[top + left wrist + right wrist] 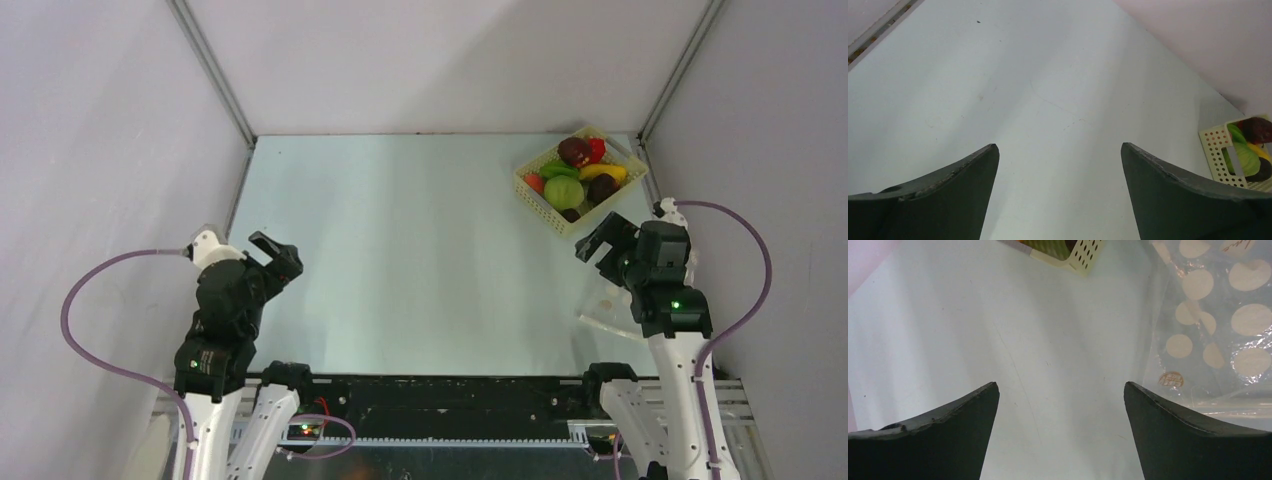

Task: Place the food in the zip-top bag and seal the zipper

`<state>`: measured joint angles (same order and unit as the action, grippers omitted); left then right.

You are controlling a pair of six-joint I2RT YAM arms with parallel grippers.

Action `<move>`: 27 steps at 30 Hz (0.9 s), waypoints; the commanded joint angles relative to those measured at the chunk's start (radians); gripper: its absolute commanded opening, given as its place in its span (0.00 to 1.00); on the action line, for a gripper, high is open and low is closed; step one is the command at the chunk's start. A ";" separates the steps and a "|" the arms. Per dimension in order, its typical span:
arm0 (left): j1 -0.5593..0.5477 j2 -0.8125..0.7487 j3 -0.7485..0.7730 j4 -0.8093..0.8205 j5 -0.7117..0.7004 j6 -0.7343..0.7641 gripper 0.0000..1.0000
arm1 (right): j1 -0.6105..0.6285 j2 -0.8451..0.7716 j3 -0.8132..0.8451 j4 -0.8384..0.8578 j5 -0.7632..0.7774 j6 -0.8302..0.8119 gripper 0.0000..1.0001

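The food, a green round piece (563,192), maroon pieces (574,150), a red one (597,150) and a yellow one (605,171), lies in a pale yellow perforated basket (543,205) at the back right. The zip-top bag (606,300), clear with cream dots, lies flat on the table under my right arm; it also shows in the right wrist view (1218,330). Its whitish zipper strip (610,327) faces the near edge. My right gripper (600,240) is open and empty, between basket and bag. My left gripper (275,255) is open and empty at the left.
The pale table (420,260) is walled by grey panels at the back and both sides. The basket's corner (1078,255) shows at the top of the right wrist view and the basket wall (1218,150) at the right edge of the left wrist view.
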<state>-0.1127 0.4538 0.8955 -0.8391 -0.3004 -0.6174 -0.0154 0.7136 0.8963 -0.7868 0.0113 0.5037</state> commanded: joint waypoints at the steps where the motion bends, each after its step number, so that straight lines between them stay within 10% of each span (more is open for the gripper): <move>1: 0.008 0.010 -0.015 0.043 0.044 0.035 0.98 | -0.006 -0.018 0.009 0.048 0.048 -0.020 1.00; 8: 0.008 0.028 -0.021 0.053 0.060 0.038 0.98 | -0.040 0.093 0.002 0.005 0.410 0.015 1.00; 16: 0.007 0.060 -0.025 0.040 0.091 0.036 0.98 | -0.396 0.385 0.038 0.133 0.284 0.083 1.00; 27: 0.007 0.068 -0.031 0.006 0.092 0.063 0.98 | -0.454 0.677 0.152 0.203 0.404 0.137 1.00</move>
<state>-0.1127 0.5228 0.8787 -0.8349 -0.2211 -0.5900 -0.4446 1.3231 0.9943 -0.6262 0.3580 0.6121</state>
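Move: From the right hand the zip-top bag lies flat about 13 cm to the right and 1 cm ahead, some 20 cm below. The food basket stands about 26 cm ahead and 1 cm left, with the green cabbage in it some 23 cm ahead and 3 cm left. The left hand has the bag roughly 73 cm to its right, 5 cm ahead and 24 cm below. Swinging right and down over the zip-top bag, the right hand crosses about 19 cm and sinks some 9 cm, then pushes roughly 3 cm forward above the bag's right-hand part. Its wrist turns clockwise some 45 degrees and tips further down, fingers staying wide open. The left hand, also open, eases about 2 cm down with a small drift right. ##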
